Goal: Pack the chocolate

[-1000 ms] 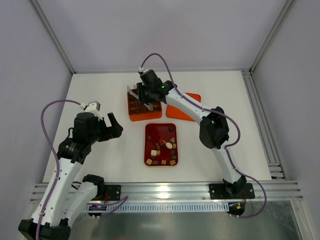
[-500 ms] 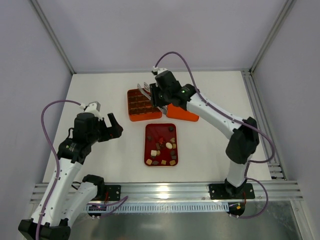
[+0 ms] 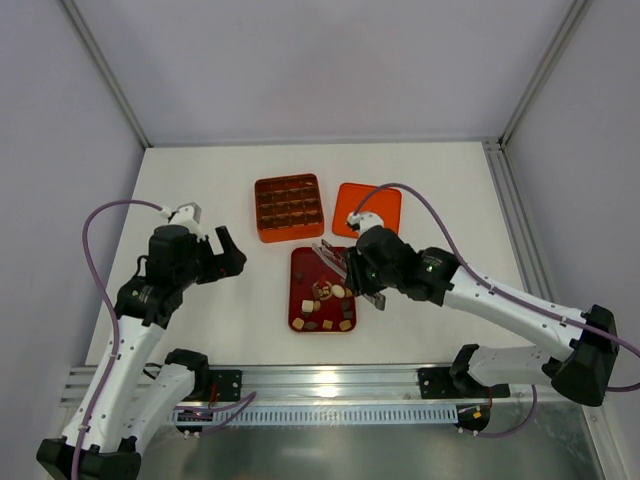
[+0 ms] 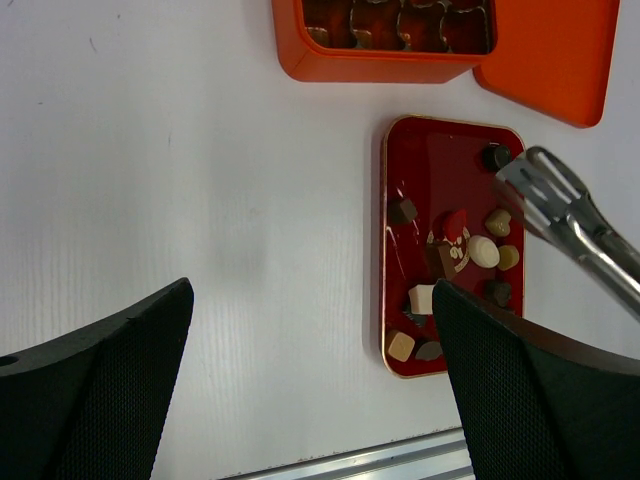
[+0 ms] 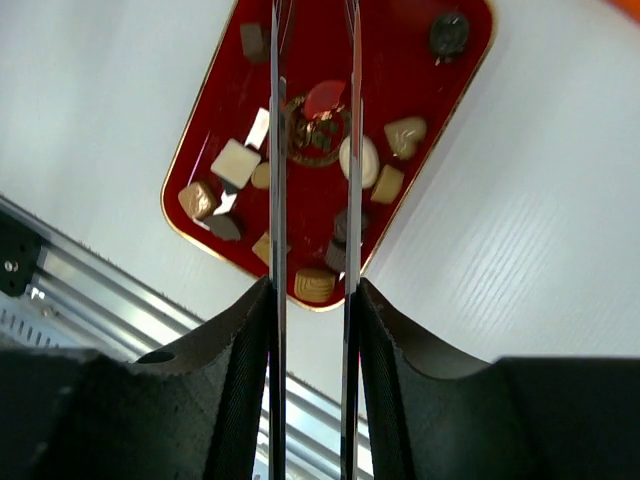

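Observation:
Several small chocolate [image 3: 331, 293] pieces, dark brown, tan and cream, lie scattered in the dark red tray [image 3: 297, 262]. My right gripper [image 3: 362, 272] is shut on a pair of metal tongs [image 3: 335, 262], whose blades reach over the tray's right half. In the right wrist view the two tongs blades [image 5: 277, 150] run parallel above the chocolate [image 5: 358, 160], a narrow gap between them; their tips are cut off at the top. My left gripper [image 3: 232, 255] hovers open over bare table left of the tray, nothing between its fingers [image 4: 130, 370].
The orange box with grid compartments [image 3: 288, 207] sits behind the tray, with dark pieces in some cells. Its orange lid [image 3: 367, 207] lies to its right. An aluminium rail [image 3: 330, 380] runs along the near table edge.
My right arm has swung with the tongs from over the orange box toward the near side, to above the red tray. The left arm has not moved.

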### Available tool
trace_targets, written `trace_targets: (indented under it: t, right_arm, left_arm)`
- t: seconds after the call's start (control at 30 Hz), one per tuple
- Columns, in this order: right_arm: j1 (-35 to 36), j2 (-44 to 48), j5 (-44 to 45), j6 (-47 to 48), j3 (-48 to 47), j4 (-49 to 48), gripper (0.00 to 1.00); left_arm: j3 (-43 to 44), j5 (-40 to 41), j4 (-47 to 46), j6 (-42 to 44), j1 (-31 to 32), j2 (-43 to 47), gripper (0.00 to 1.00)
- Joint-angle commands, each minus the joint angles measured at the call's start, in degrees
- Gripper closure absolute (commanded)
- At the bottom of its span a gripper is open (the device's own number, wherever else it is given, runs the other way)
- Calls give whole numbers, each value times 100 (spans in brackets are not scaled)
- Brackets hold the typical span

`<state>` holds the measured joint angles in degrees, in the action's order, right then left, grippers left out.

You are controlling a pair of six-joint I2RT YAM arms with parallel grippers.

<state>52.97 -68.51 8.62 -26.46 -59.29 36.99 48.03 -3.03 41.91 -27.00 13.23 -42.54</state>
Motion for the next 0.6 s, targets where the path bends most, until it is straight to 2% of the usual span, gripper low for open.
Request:
trace_targets:
  t: [0.0, 0.2, 0.57]
  right_arm:
    - [433, 347, 280, -500, 293, -8, 60]
    - [951, 198, 289, -905, 638, -166, 60]
    - [1110, -66, 324, -1010, 699, -201, 60]
  left_arm:
    - [5, 30, -157, -15, 30, -17, 0]
    - [5, 48, -148, -15, 30, -8, 0]
    - [-4, 92, -157, -15, 74, 18, 0]
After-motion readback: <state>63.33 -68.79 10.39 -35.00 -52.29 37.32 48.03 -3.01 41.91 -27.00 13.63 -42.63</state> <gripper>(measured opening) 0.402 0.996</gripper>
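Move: The right hand holds empty, spread tongs. The brown bar in the red tray lies about 8 cm to its left, nearly level ahead (1 cm farther out) and some 15 cm below. At much the same depth, the red heart is about 3 cm beyond the bar, the white oval some 4 cm to the bar's right, and the white square 3 cm nearer and 2 cm left of it. From the left hand the bar is about 17 cm right, 2 cm back and 18 cm below. Keeping its grip on the tongs, with no chocolate between the tips, the right hand draws back about 6 cm and sinks some 5 cm, bringing the open tips down towards the brown bar beside the red heart. Fast at first, it soon eases to a slow final sink, the fingers tipping roughly 5 degrees steeper and their opening unchanged. ##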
